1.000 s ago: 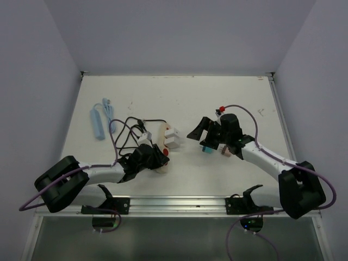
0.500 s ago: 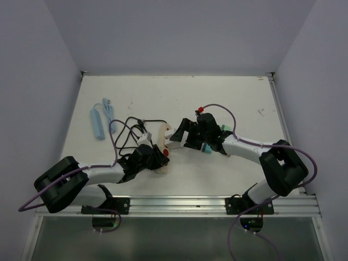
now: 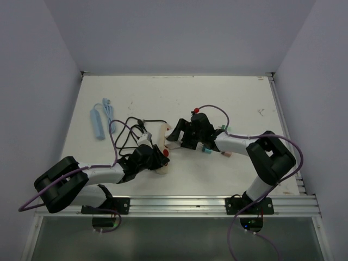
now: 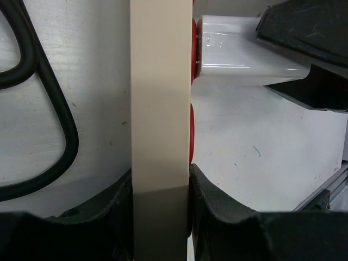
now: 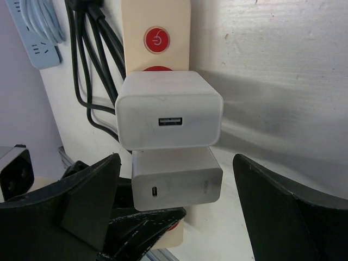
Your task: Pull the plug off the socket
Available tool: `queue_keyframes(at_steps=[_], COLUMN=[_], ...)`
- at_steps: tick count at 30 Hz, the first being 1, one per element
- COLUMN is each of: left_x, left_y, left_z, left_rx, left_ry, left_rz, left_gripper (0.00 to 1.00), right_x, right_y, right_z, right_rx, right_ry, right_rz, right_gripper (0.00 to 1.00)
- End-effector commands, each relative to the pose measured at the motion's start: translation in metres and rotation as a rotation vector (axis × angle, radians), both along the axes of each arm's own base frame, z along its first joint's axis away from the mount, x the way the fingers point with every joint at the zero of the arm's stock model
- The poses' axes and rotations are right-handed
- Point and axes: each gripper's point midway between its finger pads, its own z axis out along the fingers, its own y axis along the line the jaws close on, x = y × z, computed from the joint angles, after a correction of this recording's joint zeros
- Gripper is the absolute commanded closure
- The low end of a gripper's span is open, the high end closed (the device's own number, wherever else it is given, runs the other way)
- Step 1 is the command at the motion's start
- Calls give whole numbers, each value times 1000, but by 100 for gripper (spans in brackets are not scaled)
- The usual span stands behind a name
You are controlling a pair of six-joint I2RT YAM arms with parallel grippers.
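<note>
The socket [image 3: 161, 137] is a long beige strip with red buttons, lying in the middle of the table. My left gripper [image 3: 156, 159] is shut on its near end, and its fingers [image 4: 217, 206] press both long sides of the socket [image 4: 160, 109]. Two white plugs sit side by side in the socket's face: one with a wide port [image 5: 169, 109] and one with a small oval port [image 5: 176, 176]. My right gripper [image 5: 179, 201] is open, its fingers [image 5: 293, 206] on either side of the nearer plug without touching it. From above, the plugs [image 3: 174, 142] lie just under the right gripper [image 3: 176, 134].
The socket's black cord [image 3: 128, 133] loops on the table to its left. A light blue power strip [image 3: 98, 123] with a blue cord lies at the far left. White walls close in the table on three sides, and a metal rail [image 3: 179, 204] runs along the near edge.
My right arm has swung left across the table to the socket, and its open fingers now straddle the white plugs. The left gripper and the socket have not moved.
</note>
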Motion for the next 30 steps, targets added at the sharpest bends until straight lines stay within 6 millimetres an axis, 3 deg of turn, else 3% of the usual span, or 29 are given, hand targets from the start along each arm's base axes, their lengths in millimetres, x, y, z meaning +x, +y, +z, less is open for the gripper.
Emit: queue_keyframes(at_steps=[1, 8, 11, 14, 16, 18, 22, 30], left_x=[-23, -23, -23, -23, -23, -23, -22, -17], left_y=[18, 17, 16, 15, 15, 15, 13, 15], left_z=[-31, -29, -29, -27, -26, -25, -23, -27], left_rx=[99, 89, 86, 74, 69, 65, 57, 104], left_ry=[78, 72, 71, 64, 60, 53, 50, 62], left_rz=[-43, -47, -48, -51, -51, -53, -56, -38], left_gripper=[100, 100, 92, 81, 68, 51, 35, 36], right_x=[16, 13, 9, 5, 2, 0, -5, -21], right_y=[19, 23, 22, 21, 21, 21, 22, 23], right_z=[21, 24, 23, 22, 21, 22, 26, 35], right_rx=[75, 96, 97, 101, 105, 108, 124, 141], right_ry=[-59, -61, -58, -52, -49, -47, -47, -56], right_rz=[-3, 11, 16, 29, 36, 43, 68, 114], right_gripper=[13, 38, 53, 77, 92, 99, 100, 100])
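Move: The near white plug sits almost between the right hand's open fingers, its middle about 2 cm to the left, level fore and aft, and 1 cm below. The far white plug is some 5 cm ahead and 2 cm left, and the socket strip's middle about 6 cm left and 3 cm back. From the left hand, which still grips the strip's near half, the near plug lies roughly 8 cm ahead and 4 cm right. The right hand eases about 1 cm left, closes its fingers on the sides of the near white plug and keeps it pinched, then near the end draws back some 1.5 cm with hardly any turn. Once the plug is held, the left hand, still until then, opens its fingers to free its grip on the socket strip and lifts just under 1 cm, staying around the strip. ##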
